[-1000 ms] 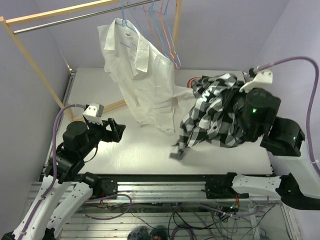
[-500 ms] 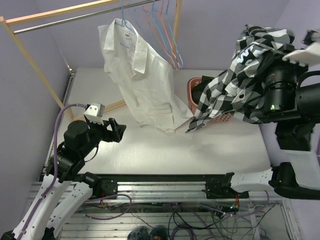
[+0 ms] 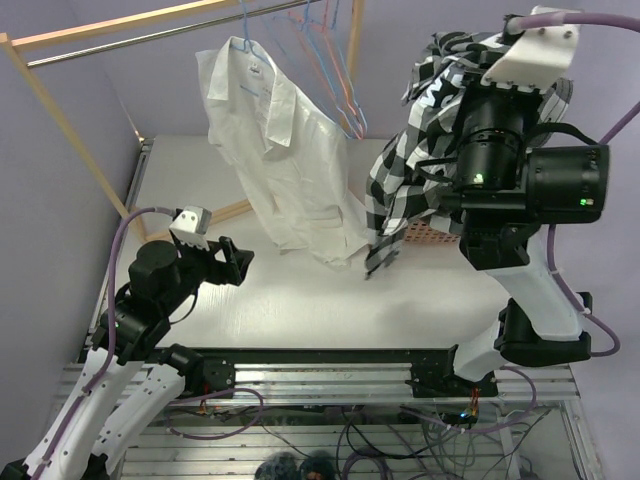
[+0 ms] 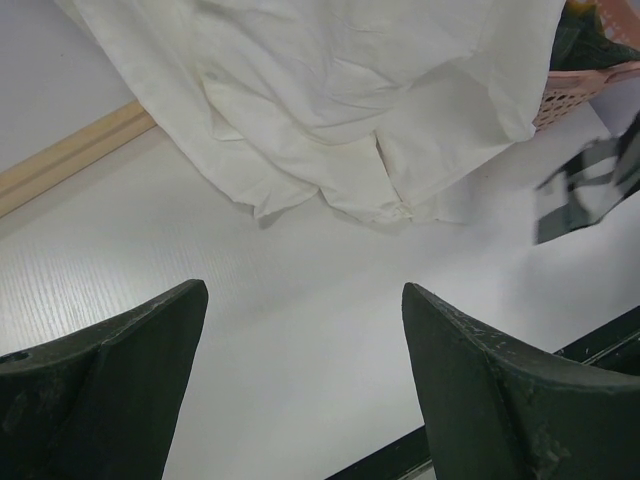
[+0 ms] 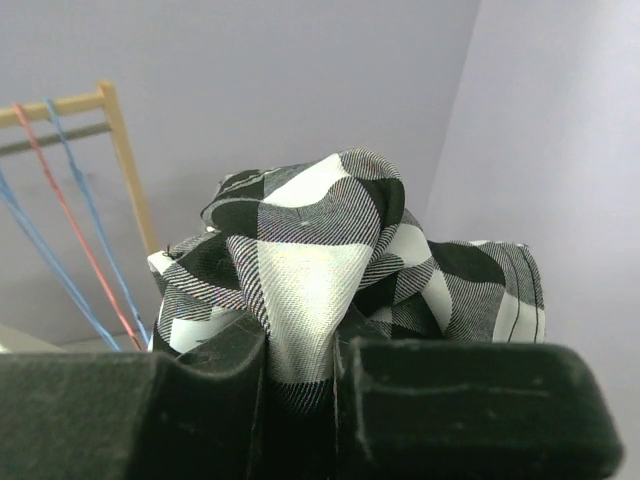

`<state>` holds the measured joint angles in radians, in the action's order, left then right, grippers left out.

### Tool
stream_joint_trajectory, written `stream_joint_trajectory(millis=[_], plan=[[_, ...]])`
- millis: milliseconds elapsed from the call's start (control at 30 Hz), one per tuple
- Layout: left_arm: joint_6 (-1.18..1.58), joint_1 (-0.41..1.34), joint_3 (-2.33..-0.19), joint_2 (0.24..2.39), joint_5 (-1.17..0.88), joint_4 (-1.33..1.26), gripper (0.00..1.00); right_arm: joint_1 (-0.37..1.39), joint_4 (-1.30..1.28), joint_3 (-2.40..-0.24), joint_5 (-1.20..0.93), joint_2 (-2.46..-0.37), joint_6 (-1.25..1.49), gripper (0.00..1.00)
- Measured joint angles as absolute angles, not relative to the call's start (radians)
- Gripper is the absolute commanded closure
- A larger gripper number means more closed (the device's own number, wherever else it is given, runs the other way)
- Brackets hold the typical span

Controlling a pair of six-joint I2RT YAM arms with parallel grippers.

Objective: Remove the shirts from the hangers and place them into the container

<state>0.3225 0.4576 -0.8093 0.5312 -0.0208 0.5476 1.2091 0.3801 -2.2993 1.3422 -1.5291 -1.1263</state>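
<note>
My right gripper (image 5: 300,370) is shut on a fold of the black-and-white checked shirt (image 5: 310,260), held high. In the top view this shirt (image 3: 415,160) drapes down from the raised right arm, and its tail hangs over the pink container (image 3: 428,233). The cloth hides the fingers there. The white shirt (image 3: 285,150) hangs on a light blue hanger (image 3: 245,25), its hem touching the table. Empty blue and pink hangers (image 3: 338,75) hang beside it. My left gripper (image 3: 240,265) is open and empty, well above the table, facing the white shirt (image 4: 340,100).
A wooden rack post (image 3: 60,120) and a metal rail (image 3: 130,40) stand at the back left. The rack's base bar (image 4: 70,160) lies on the table. Dark clothing lies inside the container (image 4: 585,85). The table's front edge (image 4: 480,445) is near the left fingers.
The right arm has moved up, lifting the checked shirt higher above the container. The left arm and white shirt have not moved.
</note>
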Motion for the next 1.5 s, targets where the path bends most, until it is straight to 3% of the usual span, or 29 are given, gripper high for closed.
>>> stream_joint_trajectory(millis=[233,433,500,600,700,933,1233,1500], plan=[[0.323,0.483,-0.809,0.518,-0.019,0.548,0.09,1.151,0.236,-2.049,1.403,-1.45,-0.997,0.94],[0.327,0.504,-0.809,0.506,-0.015,0.548,0.1,1.188,0.181,-1.522,1.504,-1.296,-0.844,0.96],[0.327,0.508,-0.809,0.506,-0.011,0.549,0.1,1.233,0.309,-1.315,1.525,-1.255,-0.913,0.97],[0.33,0.509,-0.809,0.507,-0.009,0.551,0.1,1.314,0.785,-1.027,1.549,-1.254,-1.198,0.97],[0.33,0.509,-0.809,0.514,-0.005,0.552,0.1,1.393,1.177,-0.876,1.563,-1.295,-1.45,0.97],[0.331,0.513,-0.809,0.517,0.0,0.553,0.1,1.541,1.492,-0.751,1.567,-1.311,-1.554,0.97],[0.331,0.514,-0.809,0.517,0.001,0.553,0.1,1.561,1.525,-0.663,1.567,-1.322,-1.562,0.96],[0.331,0.515,-0.809,0.52,0.001,0.553,0.1,1.648,1.526,-0.621,1.567,-1.457,-1.587,1.0]])
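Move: The right hand holds the checked shirt up high; the clear table it goes down to lies some 65 cm below, about 10 cm to the left and nearly level front to back. From the same hand, the basket stands roughly 24 cm ahead, 11 cm right and 57 cm lower; the hanging white shirt is about 20 cm ahead, 33 cm left and 30 cm lower. From the idle left hand, that clear table is about 30 cm right, level ahead, 27 cm below. Whip the right gripper down about 40 cm with the checked shirt still pinched, bringing it some 11 cm left and, after a slight forward start, back towards the front edge. Roll the wrist roughly 50 degrees, left side down, and slow for the last part, so that the cloth comes down on the open table ahead of the fingers. ##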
